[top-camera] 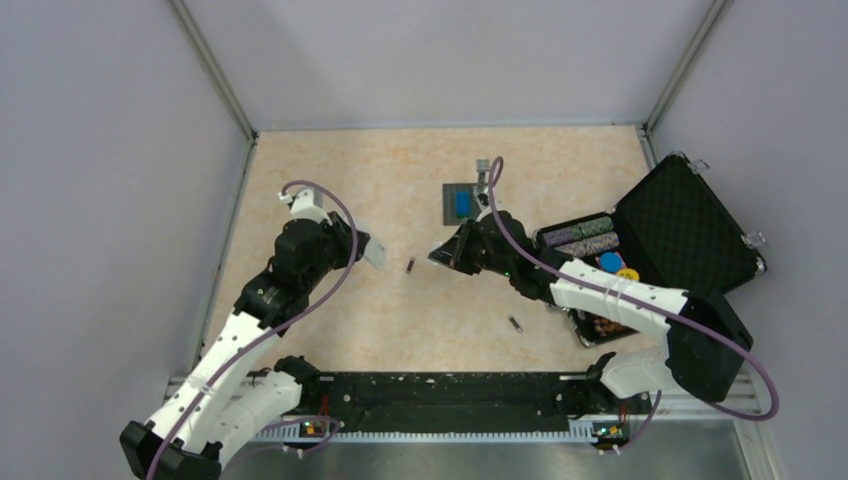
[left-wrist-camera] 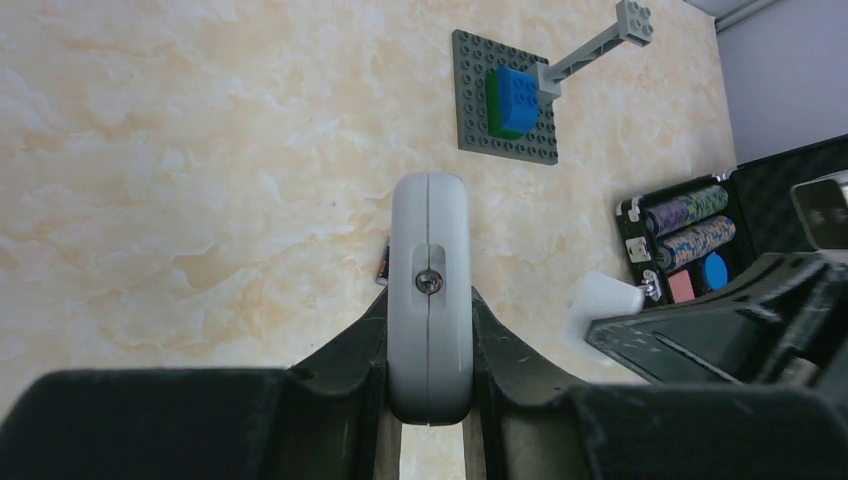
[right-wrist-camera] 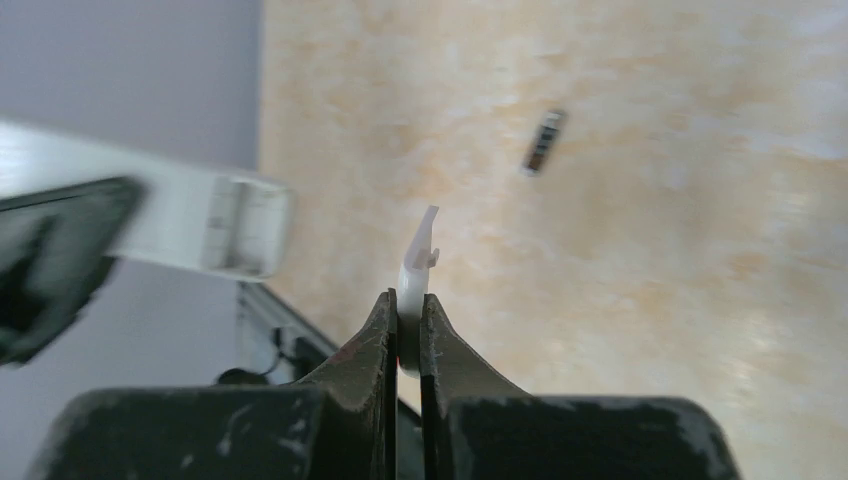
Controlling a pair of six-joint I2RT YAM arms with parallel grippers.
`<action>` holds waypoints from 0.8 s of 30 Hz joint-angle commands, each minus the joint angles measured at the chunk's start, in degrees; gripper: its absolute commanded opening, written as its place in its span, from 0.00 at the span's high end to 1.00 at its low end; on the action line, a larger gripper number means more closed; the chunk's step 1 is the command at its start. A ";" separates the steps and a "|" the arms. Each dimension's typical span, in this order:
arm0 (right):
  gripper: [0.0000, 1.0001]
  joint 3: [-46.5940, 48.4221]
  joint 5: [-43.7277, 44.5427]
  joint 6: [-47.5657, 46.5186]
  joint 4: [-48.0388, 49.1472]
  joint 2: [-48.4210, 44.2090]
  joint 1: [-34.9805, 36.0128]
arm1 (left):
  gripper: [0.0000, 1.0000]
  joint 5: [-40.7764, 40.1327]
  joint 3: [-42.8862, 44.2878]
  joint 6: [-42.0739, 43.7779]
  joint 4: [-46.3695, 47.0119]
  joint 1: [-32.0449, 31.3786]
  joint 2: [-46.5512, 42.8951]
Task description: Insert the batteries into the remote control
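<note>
My left gripper [left-wrist-camera: 430, 312] is shut on the white remote control [left-wrist-camera: 430, 240], which I see edge-on with a small screw in its end. The top view shows the remote [top-camera: 373, 251] held well above the table. A thin curved white cover piece [right-wrist-camera: 417, 255] is pinched in my right gripper [right-wrist-camera: 408, 305], which is shut and hangs a short way right of the remote [right-wrist-camera: 205, 225]. One battery [top-camera: 411, 266] lies on the table between the two grippers, also seen as a dark battery [right-wrist-camera: 543, 142]. A second battery [top-camera: 516, 324] lies nearer the arm bases.
A grey square plate with a blue block [top-camera: 461, 203] sits behind the right gripper. An open black case [top-camera: 690, 225] at the right holds rolls of poker chips [top-camera: 590, 238]. Grey walls close the table in on the left, back and right.
</note>
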 commanded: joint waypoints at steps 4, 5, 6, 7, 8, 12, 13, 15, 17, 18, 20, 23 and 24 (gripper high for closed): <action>1.00 2.32 14.11 -7.23 -16.29 8.90 -0.58 | 1.00 0.15 -0.83 0.65 2.56 -0.24 -3.52; 1.00 3.02 15.28 -7.35 -17.72 10.07 -0.59 | 1.00 0.60 -0.97 0.63 2.70 -0.26 -3.78; 1.00 3.74 16.30 -7.55 -19.10 11.29 -0.57 | 1.00 0.84 -1.02 0.36 2.80 -0.21 -4.07; 1.00 4.61 17.58 -7.50 -21.13 12.59 -0.53 | 1.00 1.08 -1.08 0.23 2.75 -0.22 -4.30; 1.00 5.53 18.69 -7.47 -22.95 13.79 -0.60 | 1.00 0.98 -1.00 0.19 2.62 -0.24 -4.59; 0.99 6.92 20.62 -7.65 -25.26 17.27 -0.57 | 1.00 0.54 -1.06 -1.12 2.22 -0.19 -6.09; 0.92 7.12 20.79 -7.75 -25.64 17.73 -0.60 | 1.00 0.65 -1.18 -1.24 2.28 -0.17 -6.47; 0.74 7.32 20.91 -7.92 -26.05 17.86 -0.59 | 1.00 0.87 -0.95 -1.33 1.76 -0.10 -6.91; 0.57 7.37 21.02 -8.11 -26.71 17.03 -0.61 | 1.00 0.90 -0.66 -1.39 1.00 -0.15 -7.18; 0.51 7.34 21.25 -8.11 -27.25 16.39 -0.56 | 1.00 1.00 -0.68 -1.43 0.67 -0.17 -7.44; 0.43 6.60 21.47 -8.68 -27.63 14.26 -0.60 | 1.00 1.14 -0.74 -1.70 0.22 -0.08 -8.09; 0.40 5.42 21.35 -9.36 -30.19 10.48 -0.60 | 1.00 1.56 -0.81 -2.08 -0.35 -0.16 -9.33; 0.40 4.94 21.43 -9.35 -31.51 9.16 -0.56 | 1.00 1.89 -0.66 -2.28 -0.54 -0.17 -9.68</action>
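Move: The right hand already holds the remote's loosened battery cover. The bare spot where it will lie is about 8 cm to its right, 2 cm ahead and some 17 cm below. On the table, one battery lies about 6 cm ahead and 6 cm left, the other roughly 18 cm right and 8 cm back. The remote is held 14 cm left, 2 cm ahead, about level. From the left hand the spot is some 22 cm right, 1 cm back and 21 cm below. Down and to its right, the right hand carries the cover away from the remote, sinking about 15 cm quickly while its fingers tip some 45 degrees to point much more steeply down. At the table it slows, opens its fingers wide and lets go of the cover. The left hand keeps hold of the remote, easing a few centimetres up and back. ##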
